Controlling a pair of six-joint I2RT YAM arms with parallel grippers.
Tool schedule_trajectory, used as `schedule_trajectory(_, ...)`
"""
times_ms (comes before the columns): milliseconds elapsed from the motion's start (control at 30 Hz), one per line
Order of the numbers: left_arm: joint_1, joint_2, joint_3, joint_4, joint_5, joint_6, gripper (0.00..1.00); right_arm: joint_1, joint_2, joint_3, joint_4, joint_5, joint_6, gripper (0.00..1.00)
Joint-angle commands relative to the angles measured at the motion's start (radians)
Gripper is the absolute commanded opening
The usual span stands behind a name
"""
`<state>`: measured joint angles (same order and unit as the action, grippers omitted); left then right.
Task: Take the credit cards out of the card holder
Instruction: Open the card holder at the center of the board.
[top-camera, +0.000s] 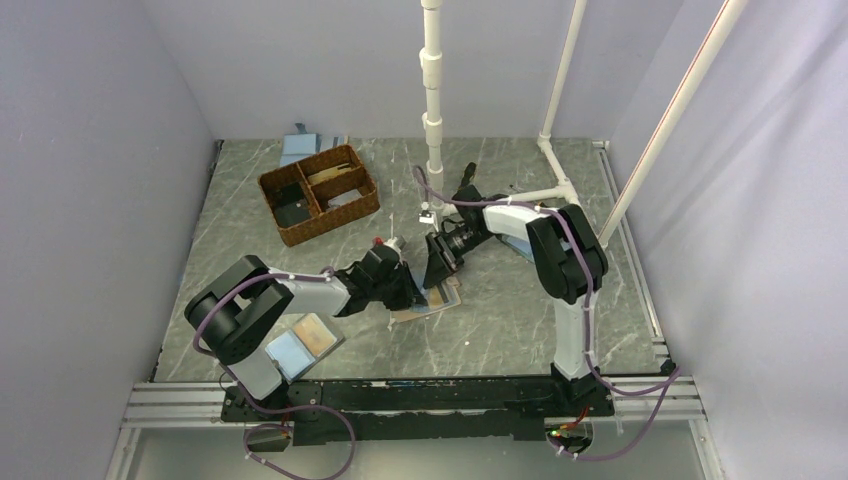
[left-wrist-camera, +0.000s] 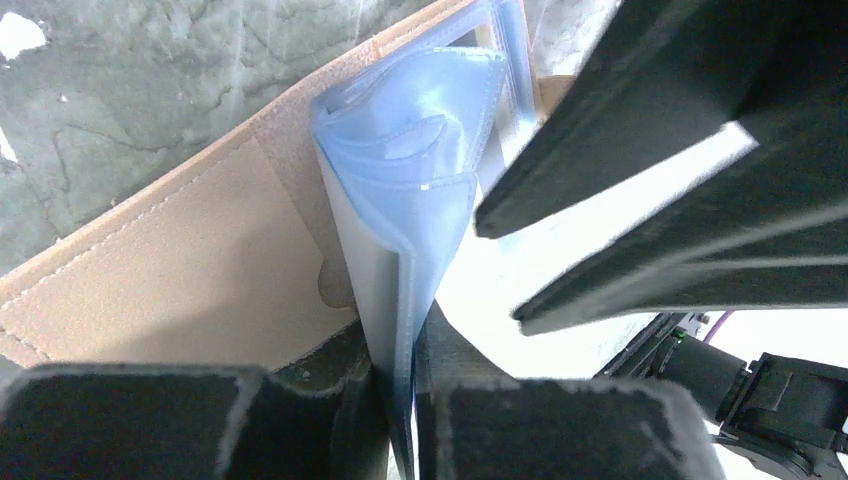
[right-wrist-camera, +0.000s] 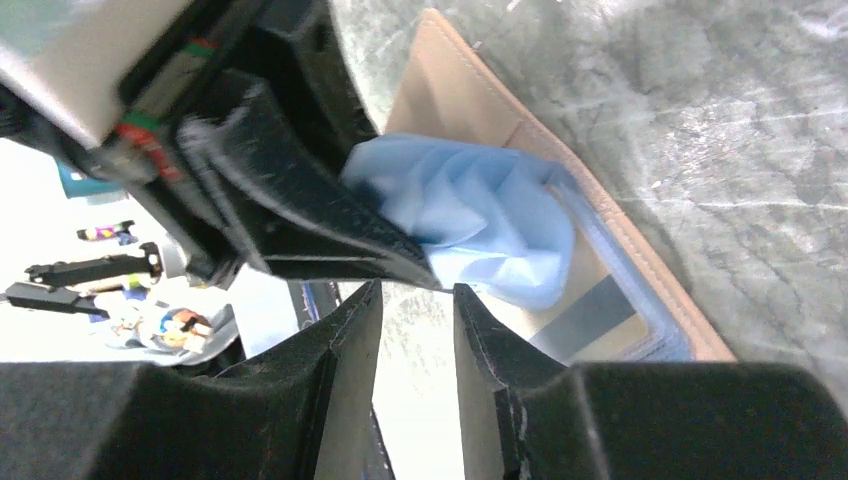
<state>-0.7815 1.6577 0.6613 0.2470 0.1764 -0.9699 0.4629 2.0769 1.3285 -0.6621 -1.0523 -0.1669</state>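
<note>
The card holder (top-camera: 432, 303) lies open on the table between the arms, light blue with tan edging. In the left wrist view its tan inner panel (left-wrist-camera: 180, 270) lies flat and its clear blue sleeves (left-wrist-camera: 420, 170) stand up. My left gripper (left-wrist-camera: 400, 385) is shut on the lower edge of those sleeves. My right gripper (right-wrist-camera: 415, 300) hovers right over the holder with its jaws a narrow gap apart and nothing clearly between them. Its fingers (left-wrist-camera: 640, 130) show just right of the sleeves. A card with a dark stripe (right-wrist-camera: 590, 315) sits in a clear pocket beside the crumpled sleeves (right-wrist-camera: 470, 215).
A wicker basket (top-camera: 320, 193) with compartments stands at the back left, with blue folders (top-camera: 300, 148) behind it. A folder with one brown half (top-camera: 305, 343) lies by the left arm's base. A white pipe post (top-camera: 433, 100) rises just behind the grippers.
</note>
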Motion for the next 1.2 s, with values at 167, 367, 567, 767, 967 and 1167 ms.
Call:
schedule_trajectory(167, 0.013, 0.017, -0.068, -0.105, -0.073, -0.004, 0.15, -0.020, -0.177, -0.005, -0.011, 0.211, -0.109, 0.35)
schedule_trajectory(367, 0.014, -0.003, -0.088, -0.074, -0.059, -0.022, 0.16, 0.024, -0.138, -0.008, 0.010, 0.345, -0.078, 0.27)
schedule_trajectory(567, 0.013, -0.031, -0.107, -0.060, -0.057, -0.030, 0.18, 0.074, -0.098, -0.008, 0.039, 0.446, -0.039, 0.13)
schedule_trajectory(767, 0.014, -0.068, -0.124, -0.024, -0.042, -0.033, 0.40, 0.109, -0.076, -0.008, 0.061, 0.404, -0.014, 0.11)
schedule_trajectory(967, 0.014, -0.144, -0.125, -0.074, -0.058, -0.032, 0.66, 0.131, -0.057, -0.009, 0.088, 0.294, 0.025, 0.11)
schedule_trajectory(1167, 0.014, -0.245, -0.139, -0.155, -0.103, -0.020, 0.80, 0.132, -0.060, -0.017, 0.122, 0.198, 0.065, 0.11)
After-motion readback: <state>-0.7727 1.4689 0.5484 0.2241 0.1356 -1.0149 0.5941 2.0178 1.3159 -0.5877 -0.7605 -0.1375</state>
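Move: The left gripper already pinches the card holder's blue leaves between its fingertips; the holder's middle lies about 1 cm ahead, 1 cm right and 2 cm below. From the right gripper, the leaves are some 2 cm left, 2 cm back and 1 cm down. The beige-and-blue holder lies about 22 cm left and 9 cm back from the left hand. The spare blue holder is 18 cm right and 8 cm ahead of the right hand; the white pipe corner, 15 cm ahead and 2 cm right. Hop the right gripper up about 3 cm, forward and to the right, then lower it some 5 cm beside the leaves, tipping the fingers down and narrowing them nearly shut, and sweep left and back against the leaves' right side. Keep the left pinch while easing left, then open wide around the leaves, rising 2 cm and moving farther left. ##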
